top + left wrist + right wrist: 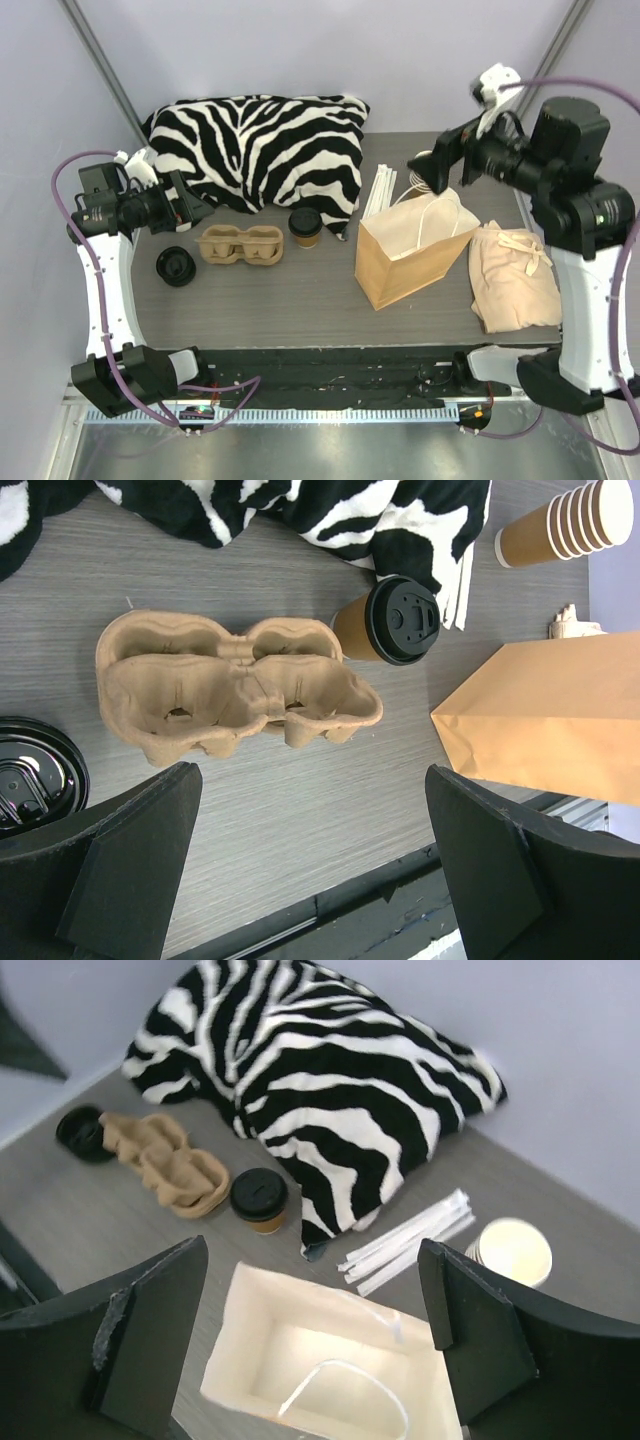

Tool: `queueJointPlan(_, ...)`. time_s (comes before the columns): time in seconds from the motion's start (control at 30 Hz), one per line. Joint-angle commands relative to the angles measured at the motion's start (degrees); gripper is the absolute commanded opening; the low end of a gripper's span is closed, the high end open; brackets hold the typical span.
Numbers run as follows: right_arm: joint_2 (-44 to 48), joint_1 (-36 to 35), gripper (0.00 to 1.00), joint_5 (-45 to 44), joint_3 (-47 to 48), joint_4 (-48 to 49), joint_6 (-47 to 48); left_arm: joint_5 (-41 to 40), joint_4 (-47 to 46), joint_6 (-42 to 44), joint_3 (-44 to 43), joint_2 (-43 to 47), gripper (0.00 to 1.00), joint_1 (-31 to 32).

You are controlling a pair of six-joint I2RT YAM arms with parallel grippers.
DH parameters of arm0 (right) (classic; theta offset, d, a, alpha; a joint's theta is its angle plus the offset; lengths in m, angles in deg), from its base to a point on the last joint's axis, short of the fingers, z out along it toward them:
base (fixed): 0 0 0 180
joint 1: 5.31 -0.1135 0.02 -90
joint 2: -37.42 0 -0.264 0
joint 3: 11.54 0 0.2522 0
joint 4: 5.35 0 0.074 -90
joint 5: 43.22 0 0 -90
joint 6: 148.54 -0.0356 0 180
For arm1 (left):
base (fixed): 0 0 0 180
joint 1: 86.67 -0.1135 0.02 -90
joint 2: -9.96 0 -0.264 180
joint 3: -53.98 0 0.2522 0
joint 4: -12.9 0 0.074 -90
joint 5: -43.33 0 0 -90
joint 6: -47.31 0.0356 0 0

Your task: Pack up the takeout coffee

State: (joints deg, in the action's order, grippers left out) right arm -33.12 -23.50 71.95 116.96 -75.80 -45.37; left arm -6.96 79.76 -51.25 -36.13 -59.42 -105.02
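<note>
The takeout coffee [306,227], a tan cup with a black lid, stands upright on the grey table between the cardboard cup carrier [240,245] and the brown paper bag [410,255]. It also shows in the left wrist view [395,622] and the right wrist view [259,1198]. The bag stands open, and its white inside [330,1370] holds only its handle. My left gripper [190,208] is open and empty, raised to the left of the carrier [230,690]. My right gripper [435,165] is open and empty, high above the bag's far edge.
A loose black lid [176,266] lies left of the carrier. A zebra-striped pillow [260,145] fills the back. Wrapped straws [380,190] and a stack of lidless cups [512,1252] lie behind the bag. A beige cloth [510,275] lies to the bag's right.
</note>
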Motion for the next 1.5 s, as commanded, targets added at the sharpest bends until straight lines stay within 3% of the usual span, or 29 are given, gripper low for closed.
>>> queueJointPlan(0.0,-7.0,11.7,0.93,-3.6,4.3,-2.3,-19.7,1.2,-0.5,0.3,-0.9,0.0,1.00,0.1)
queueJointPlan(0.07,-9.3,22.0,0.89,1.7,6.3,-5.6,-20.7,0.8,-0.2,0.9,-1.1,0.6,1.00,0.2)
queueJointPlan(0.27,-12.3,30.8,0.84,8.7,2.7,-15.8,-14.3,-0.2,-0.1,2.4,0.2,2.3,1.00,0.1)
queueJointPlan(0.43,-5.8,31.1,0.81,11.2,-11.7,-16.6,-9.5,-0.6,1.5,3.3,0.2,1.4,1.00,0.1)
queueJointPlan(0.53,-4.5,31.1,0.80,9.8,-15.7,-15.8,-8.6,-0.6,2.2,2.4,0.3,0.6,1.00,0.1)
queueJointPlan(1.17,-7.0,31.1,0.72,4.5,-23.5,-9.6,-6.2,-4.4,2.2,0.4,2.3,1.5,1.00,0.1)
queueJointPlan(1.47,-6.7,31.1,0.72,3.0,-28.0,-8.3,-4.8,-4.5,0.9,-4.2,6.7,4.0,1.00,0.1)
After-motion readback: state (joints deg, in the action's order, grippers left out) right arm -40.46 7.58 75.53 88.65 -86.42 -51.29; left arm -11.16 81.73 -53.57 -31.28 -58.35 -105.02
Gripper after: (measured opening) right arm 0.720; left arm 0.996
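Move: Nearly below the empty right hand stands the open paper bag, its middle about 5 cm ahead, 3 cm right and 38 cm down. From that hand the cup stack is 31 cm ahead and 10 cm right, the straws 32 cm straight ahead, the beige pouch 4 cm ahead and 29 cm right. From the left hand the bag lies 47 cm right, 1 cm ahead and 17 cm lower; the carrier 8 cm ahead, 8 cm right. Swinging right and forward, then drawing back part of the way as it keeps sinking, the right hand comes down about 23 cm and ends some 14 cm farther right, just above the bag's right-hand end. Its wrist tips steeply downward and turns clockwise while the fingers narrow by about a quarter, still open. The open left hand eases down a little. ##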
